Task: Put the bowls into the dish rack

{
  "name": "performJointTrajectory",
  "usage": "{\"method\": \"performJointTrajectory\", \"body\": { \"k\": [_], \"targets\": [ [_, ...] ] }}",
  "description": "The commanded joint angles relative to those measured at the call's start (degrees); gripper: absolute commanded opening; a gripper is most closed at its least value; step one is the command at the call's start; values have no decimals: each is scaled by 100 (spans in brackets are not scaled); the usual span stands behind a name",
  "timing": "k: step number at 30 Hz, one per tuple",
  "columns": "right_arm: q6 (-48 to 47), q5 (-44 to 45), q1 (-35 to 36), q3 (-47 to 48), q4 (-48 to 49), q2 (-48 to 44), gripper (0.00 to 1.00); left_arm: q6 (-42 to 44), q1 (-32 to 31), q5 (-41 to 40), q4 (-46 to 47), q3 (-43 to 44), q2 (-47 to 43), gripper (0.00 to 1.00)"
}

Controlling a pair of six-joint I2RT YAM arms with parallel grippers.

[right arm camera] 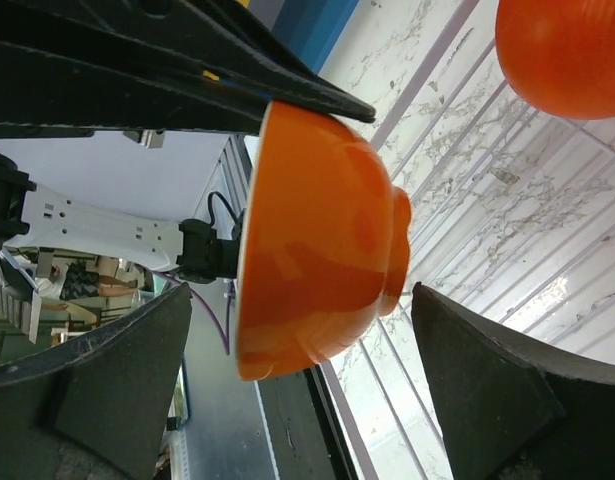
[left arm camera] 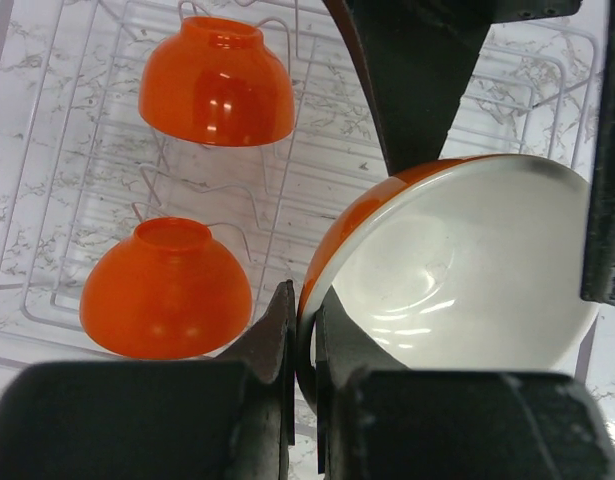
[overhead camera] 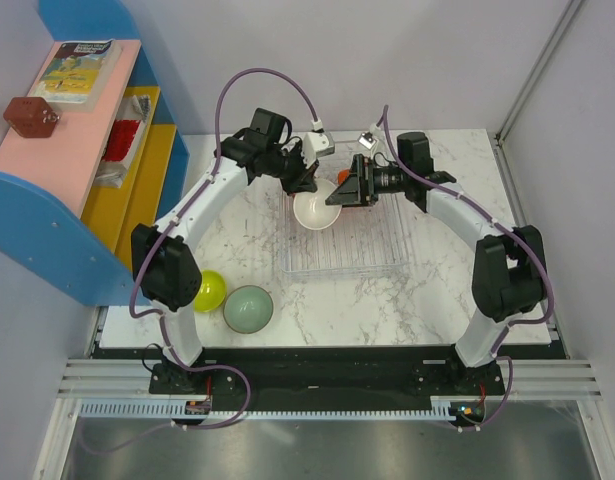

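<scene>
A bowl (overhead camera: 317,212), orange outside and white inside (left arm camera: 457,270), hangs tilted on its side over the clear dish rack (overhead camera: 372,255). My left gripper (left arm camera: 307,330) is shut on its rim. My right gripper (right arm camera: 299,295) stands open around the same bowl (right arm camera: 317,240); one finger (right arm camera: 487,390) is close to the bowl's foot and the other (right arm camera: 107,380) stays off its rim. Two orange bowls (left arm camera: 217,85) (left arm camera: 167,290) stand on edge in the rack (left arm camera: 47,200). A lime-yellow bowl (overhead camera: 209,290) and a grey-green bowl (overhead camera: 248,309) rest on the table at the near left.
A blue, pink and yellow shelf unit (overhead camera: 77,150) stands along the left edge of the marble table (overhead camera: 337,310). Both arms meet over the far end of the rack. Grey walls close in the back and the right side.
</scene>
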Motion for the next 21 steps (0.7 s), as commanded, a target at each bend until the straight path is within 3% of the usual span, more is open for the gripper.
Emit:
{"method": "performJointTrajectory", "body": {
  "k": [1, 6, 15, 20, 21],
  "targets": [
    [-140, -106, 12, 160, 131, 109, 98, -233, -66, 349, 138, 123, -487, 2],
    [-87, -168, 12, 108, 158, 179, 98, -286, -92, 384, 164, 158, -531, 2],
    [659, -396, 12, -15, 895, 162, 90, -295, -180, 402, 173, 175, -443, 2],
    [1203, -598, 12, -182, 1335, 162, 73, -330, -189, 393, 226, 254, -372, 2],
    [1283, -659, 12, -217, 1422, 171, 64, -338, -189, 393, 226, 272, -364, 2]
  ]
}}
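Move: The left hand holds the orange bowl with the white inside by its rim, with the right gripper's open fingers some 7 cm to its right and 2 cm back. From the right hand that bowl's middle lies about 4 cm left, 3 cm back and a shade lower. Below stand the racked bowls, about 12 cm down: left racked bowl 8 cm ahead of the left hand and 1 cm right, right racked bowl 10 cm ahead of the right hand and 6 cm right. Upward, back and to the right, the left hand carries the bowl about 3 cm towards the right gripper, still pinching its rim. The right hand stays almost in place around the bowl, dipping about 1 cm and then rising some 1.5 cm with a slight tilt, while its wide-open fingers begin closing around the bowl, by roughly a quarter. Whether they touch it can't be seen. ##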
